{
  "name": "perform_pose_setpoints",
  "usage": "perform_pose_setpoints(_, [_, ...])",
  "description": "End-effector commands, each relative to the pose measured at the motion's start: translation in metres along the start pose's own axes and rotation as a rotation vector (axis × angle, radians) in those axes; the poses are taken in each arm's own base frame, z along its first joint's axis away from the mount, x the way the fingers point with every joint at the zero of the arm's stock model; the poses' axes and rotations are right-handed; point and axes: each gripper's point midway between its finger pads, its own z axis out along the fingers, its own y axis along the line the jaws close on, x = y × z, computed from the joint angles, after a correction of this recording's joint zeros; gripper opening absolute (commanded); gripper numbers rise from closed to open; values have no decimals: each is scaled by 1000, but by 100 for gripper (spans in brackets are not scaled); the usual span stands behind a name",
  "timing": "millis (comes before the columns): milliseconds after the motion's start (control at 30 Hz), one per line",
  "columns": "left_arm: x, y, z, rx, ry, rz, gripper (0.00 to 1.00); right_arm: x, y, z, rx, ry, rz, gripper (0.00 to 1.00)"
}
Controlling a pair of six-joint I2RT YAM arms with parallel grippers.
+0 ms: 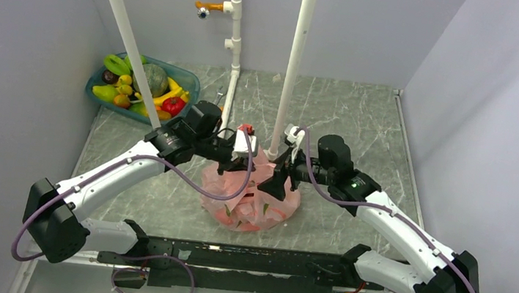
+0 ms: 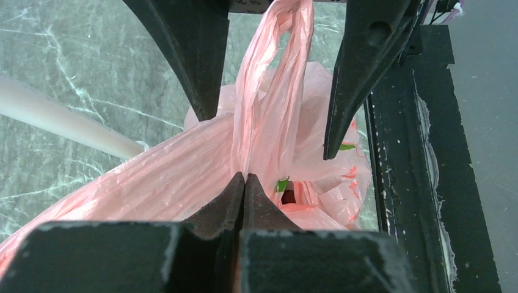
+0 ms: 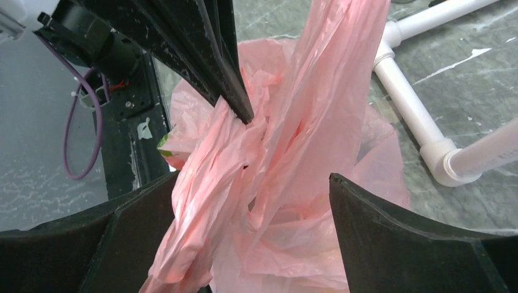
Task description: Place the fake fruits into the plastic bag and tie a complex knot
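The pink plastic bag (image 1: 250, 203) sits at the table's middle between both arms, with fake fruits (image 1: 242, 217) showing faintly through its film. My left gripper (image 2: 244, 179) is shut on a stretched band of the bag (image 2: 183, 177) just below a raised handle loop (image 2: 275, 79). My right gripper (image 3: 253, 177) is open, its fingers (image 3: 379, 226) standing wide on either side of the bunched, twisted film (image 3: 287, 122) without pinching it. A dark red and green fruit (image 2: 287, 195) peeks from the bag's mouth. I cannot make out a knot in the bunched film.
A teal basin (image 1: 189, 78) at the back left holds more fake fruits (image 1: 138, 88). Two white pipes (image 1: 291, 69) rise beside the bag, with a pipe base (image 3: 409, 104) lying close behind it. The black rail (image 1: 229, 257) runs along the near edge.
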Motion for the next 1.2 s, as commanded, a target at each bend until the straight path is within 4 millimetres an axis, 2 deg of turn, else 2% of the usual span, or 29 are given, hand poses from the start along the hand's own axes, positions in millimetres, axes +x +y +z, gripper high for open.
perform_pose_setpoints(0, [-5, 0, 5, 5, -8, 42, 3, 0, 6, -1, -26, -23, -5, 92])
perform_pose_setpoints(200, [-1, -4, 15, 36, 23, 66, 3, -7, 3, 15, -67, -46, 26, 83])
perform_pose_setpoints(233, [-1, -4, 16, 44, 27, 68, 3, -7, 3, 16, -69, -46, 20, 77])
perform_pose_setpoints(267, [0, -4, 17, 47, 32, 69, 3, -6, 3, 16, -72, -43, 10, 66])
perform_pose_setpoints(333, [-1, -3, 15, 43, 39, 77, 3, -3, 5, 14, -83, -35, -7, 53])
perform_pose_setpoints(467, [-11, 1, 4, 29, 29, 85, 5, 4, 5, 12, -87, -19, -48, 34])
perform_pose_setpoints(500, [-17, 1, -1, 34, 20, 85, 10, 6, 4, 12, -84, -17, -62, 28])
perform_pose_setpoints(567, [-36, 2, -15, 23, -6, 79, 30, 5, 2, 12, -75, -14, -86, 15])
perform_pose_setpoints(667, [-58, 9, -47, -32, -45, 45, 52, 2, -2, 12, -63, -18, -108, 0])
perform_pose_setpoints(733, [-63, 22, -71, -103, -50, 29, 59, 0, -2, 12, -56, -26, -114, 0])
perform_pose_setpoints(767, [-58, 28, -81, -132, -25, 28, 63, -2, -2, 12, -55, -29, -118, 0])
perform_pose_setpoints(900, [-25, 48, -99, -200, 98, 40, 68, -4, 0, 10, -65, -37, -132, 0])
perform_pose_setpoints(1033, [-7, 52, -93, -132, 151, 93, 72, -5, 3, 9, -78, -43, -148, 0])
perform_pose_setpoints(1167, [-7, 63, -81, -85, 134, 119, 76, -4, 5, 9, -90, -37, -170, 0])
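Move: The left fingers pinch the gathered bag handle; the right hand's open fingers wait about 6 cm to its right and 2 cm back. From the right hand, that handle runs between its fingers, 1 cm back and 2 cm left, at about its own height. From the left hand, the loose second handle stands some 6 cm ahead and 2 cm left, level with it; the full bag sits about 3 cm back, 2 cm right and 14 cm below. The right hand dips about 2 cm, edging left, and closes its wide-open fingers onto the handle strand just beside the left fingertips, then stays there gripping while the left hand eases down a couple of centimetres with the same strand still pinched. Once the right is nearly shut, the left fingers open wide and let go, and the left hand rises some 11 cm while swinging forward and left away from the right hand, then sinks again about 4 cm, still open. ##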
